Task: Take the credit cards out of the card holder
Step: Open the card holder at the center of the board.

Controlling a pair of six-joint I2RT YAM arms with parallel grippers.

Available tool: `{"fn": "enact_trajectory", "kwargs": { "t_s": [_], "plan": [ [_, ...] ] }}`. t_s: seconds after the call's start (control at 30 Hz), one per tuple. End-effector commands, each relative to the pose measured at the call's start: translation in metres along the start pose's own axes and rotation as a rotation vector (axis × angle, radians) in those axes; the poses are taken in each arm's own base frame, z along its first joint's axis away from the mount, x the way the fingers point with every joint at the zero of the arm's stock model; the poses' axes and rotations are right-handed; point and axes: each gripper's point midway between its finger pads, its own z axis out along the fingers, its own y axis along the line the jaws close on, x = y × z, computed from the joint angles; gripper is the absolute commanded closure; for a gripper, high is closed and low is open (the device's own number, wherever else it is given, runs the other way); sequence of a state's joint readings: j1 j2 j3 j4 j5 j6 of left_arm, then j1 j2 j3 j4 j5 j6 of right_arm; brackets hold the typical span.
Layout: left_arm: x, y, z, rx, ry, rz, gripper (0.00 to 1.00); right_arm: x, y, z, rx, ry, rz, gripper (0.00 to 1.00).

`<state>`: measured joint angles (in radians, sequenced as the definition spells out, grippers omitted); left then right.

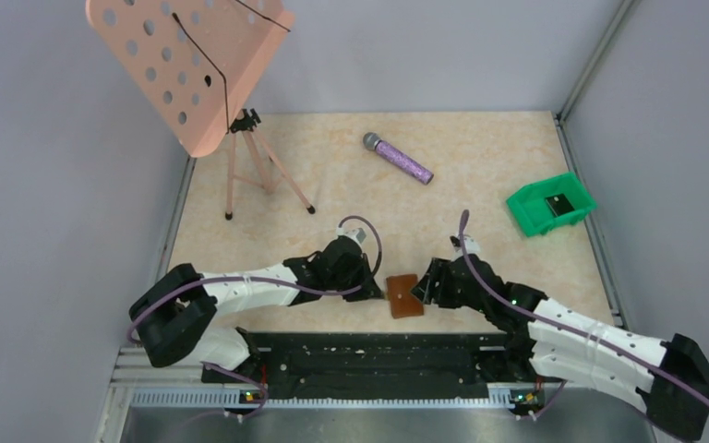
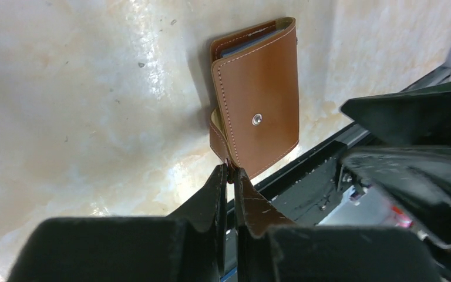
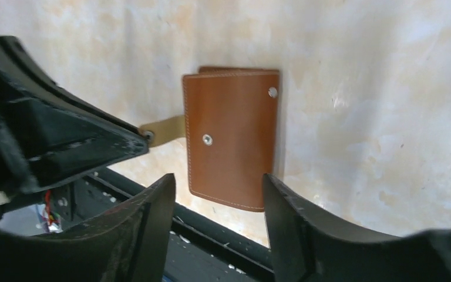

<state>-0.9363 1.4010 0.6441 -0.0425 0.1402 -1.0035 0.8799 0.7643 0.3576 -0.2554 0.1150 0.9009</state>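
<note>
The card holder is a brown leather wallet, folded shut, lying flat near the table's front edge between both arms. In the left wrist view the card holder shows a snap stud and a grey-blue edge in its fold. No credit cards can be made out. My left gripper is shut on the holder's closing strap, at the corner nearest it. The right wrist view shows that tan strap pulled sideways off the card holder. My right gripper stands open just short of the holder's near edge, holding nothing.
A green bin with a dark item inside sits at the right. A purple microphone lies at the back. A pink music stand on a tripod stands at the back left. The black rail runs just in front of the holder.
</note>
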Motion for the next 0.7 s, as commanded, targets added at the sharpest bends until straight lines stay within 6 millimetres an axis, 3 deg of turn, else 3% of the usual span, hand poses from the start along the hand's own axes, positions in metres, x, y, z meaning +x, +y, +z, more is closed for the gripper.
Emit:
{"fn": "enact_trajectory", "kwargs": {
  "t_s": [0.0, 0.37, 0.47, 0.67],
  "plan": [
    [-0.01, -0.028, -0.01, 0.152, -0.051, -0.07, 1.0, 0.001, 0.019, 0.003, 0.027, 0.025, -0.042, 0.4],
    [0.003, 0.009, -0.008, 0.04, -0.047, -0.086, 1.0, 0.021, 0.029, 0.018, 0.178, 0.046, -0.169, 0.22],
    [0.004, 0.014, -0.01, 0.032, -0.06, -0.083, 1.0, 0.027, 0.03, 0.023, 0.197, 0.054, -0.187, 0.05],
    [0.006, 0.022, -0.012, 0.019, -0.065, -0.078, 1.0, 0.033, 0.031, 0.028, 0.271, 0.047, -0.259, 0.04]
  ]
}}
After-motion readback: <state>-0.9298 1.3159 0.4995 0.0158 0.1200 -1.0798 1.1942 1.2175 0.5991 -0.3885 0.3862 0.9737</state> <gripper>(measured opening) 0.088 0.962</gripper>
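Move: The card holder lies flat and closed on the table, its middle about 5 cm to the right hand's left, 1 cm nearer the base and some 5 cm lower. Its strap end, pinched in the left fingers, sits about 10 cm to the left of the right hand, 2 cm back and 2 cm below it. From the left hand, the holder's middle is roughly 6 cm to the right, 1 cm ahead and 3 cm down. Bring the right gripper over the card holder, about 4 cm left and 3 cm down while easing back a little, tipping its fingers some 20 degrees steeper and spreading them nearly to full opening. Meanwhile keep the left fingers shut on the strap end and draw it left, away from the holder, by 2 to 3 cm, sinking and backing slightly. ##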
